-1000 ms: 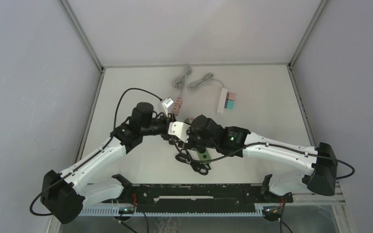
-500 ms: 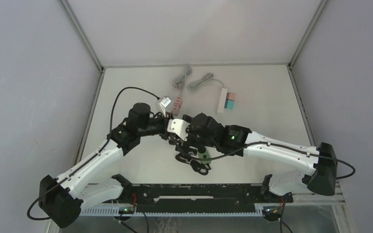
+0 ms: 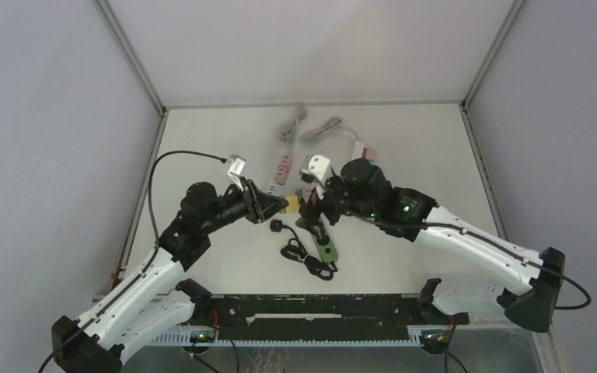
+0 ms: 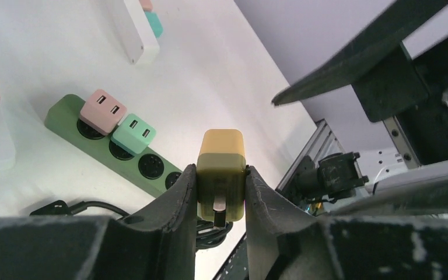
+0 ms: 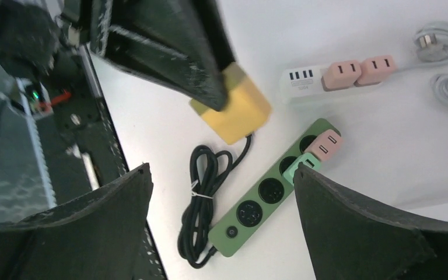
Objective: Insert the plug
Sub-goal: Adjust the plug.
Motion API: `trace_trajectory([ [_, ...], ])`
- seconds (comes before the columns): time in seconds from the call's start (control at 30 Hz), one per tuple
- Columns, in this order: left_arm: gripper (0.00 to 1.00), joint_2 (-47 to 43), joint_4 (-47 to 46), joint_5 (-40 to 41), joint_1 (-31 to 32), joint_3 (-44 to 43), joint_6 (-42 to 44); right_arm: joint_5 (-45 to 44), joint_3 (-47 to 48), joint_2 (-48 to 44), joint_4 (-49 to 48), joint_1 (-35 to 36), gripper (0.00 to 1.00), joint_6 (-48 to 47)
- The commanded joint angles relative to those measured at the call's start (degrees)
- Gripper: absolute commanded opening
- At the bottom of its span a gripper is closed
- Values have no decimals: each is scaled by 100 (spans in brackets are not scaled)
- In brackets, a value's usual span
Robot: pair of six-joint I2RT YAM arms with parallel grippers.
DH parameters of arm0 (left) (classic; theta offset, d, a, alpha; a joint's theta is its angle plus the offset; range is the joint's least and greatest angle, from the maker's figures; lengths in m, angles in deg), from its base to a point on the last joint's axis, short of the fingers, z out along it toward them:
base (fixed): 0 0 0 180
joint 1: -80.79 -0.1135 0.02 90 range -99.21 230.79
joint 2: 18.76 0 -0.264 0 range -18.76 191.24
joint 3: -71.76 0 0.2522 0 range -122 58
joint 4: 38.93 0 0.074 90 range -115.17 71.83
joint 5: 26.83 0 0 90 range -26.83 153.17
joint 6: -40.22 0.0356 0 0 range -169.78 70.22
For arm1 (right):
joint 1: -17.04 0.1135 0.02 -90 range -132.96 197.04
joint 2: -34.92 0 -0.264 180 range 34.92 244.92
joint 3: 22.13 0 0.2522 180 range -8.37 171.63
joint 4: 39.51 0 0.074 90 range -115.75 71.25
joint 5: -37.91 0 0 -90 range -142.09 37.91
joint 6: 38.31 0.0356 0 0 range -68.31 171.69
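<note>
My left gripper (image 3: pixel 278 207) is shut on the yellow plug (image 3: pixel 289 205), held above the table just left of the green power strip (image 3: pixel 326 247). In the left wrist view the plug (image 4: pixel 221 153) sits clamped between both fingers (image 4: pixel 175 204), with a metal prong showing on the face toward the camera. My right gripper (image 3: pixel 312 208) hangs open over the strip's far end, with nothing in it. The right wrist view shows the plug (image 5: pixel 233 108), the strip (image 5: pixel 256 216) with two free sockets, and my right gripper (image 5: pixel 221 170) spread wide.
A pink adapter (image 5: pixel 326 143) and a mint adapter (image 5: pixel 299 169) occupy the strip's far sockets. Its coiled black cord (image 3: pixel 305 260) lies beside it. A white strip with pink adapters (image 3: pixel 281 167), another white strip (image 3: pixel 355 155) and grey cables (image 3: pixel 295 124) lie farther back.
My right gripper has opened and risen a little. My left arm has drawn left, keeping the yellow plug.
</note>
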Motion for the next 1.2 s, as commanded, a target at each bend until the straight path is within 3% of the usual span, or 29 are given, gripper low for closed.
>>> trace_trajectory([
  [0.0, 0, -384, -1293, 344, -34, 364, -561, 1211, -234, -511, -891, -503, 96, 1434],
  [0.3, 4, -797, -2646, 229, -30, 959, -1044, 1795, -1103, -989, -2656, -1185, 94, 3343],
  [0.43, 4, -875, -3157, 95, -26, 1121, -1310, 2137, -1387, -865, -3501, -1450, 87, 4364],
  [0.7, 4, -863, -3575, -20, 120, 1088, -1632, 2869, -1453, -233, -4898, -1585, 79, 5458],
  [0.9, 4, -946, -4026, 113, 132, 1243, -1920, 3163, -1451, 90, -5617, -1546, 72, 5827],
  [1.17, 3, -752, -4494, -20, 132, 1223, -2195, 3229, -1364, 68, -5622, -1570, 64, 5777],
])
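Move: The yellow plug is still in the left fingers, about 1 cm ahead of that hand point and 1 cm to its right; the open right fingers wait roughly 6 cm to the left hand's right, 2 cm back and 1 cm higher. From the right hand the plug sits some 3 cm ahead, 5 cm left and 1 cm lower. Some 20 cm below the right hand, the green strip's middle is 1 cm to its right; the black plug is 3 cm ahead and 10 cm left. The yellow plug rides up about 10 cm and some 3 cm back in the left fingers, which keep their grip while tipping upward some 30 degrees. Facing it, the empty right hand climbs some 8 cm, easing slightly right and then left towards the plug's socket face, rolls and swings its fingers up from a downward slant to about level, and partly closes them around its line. ##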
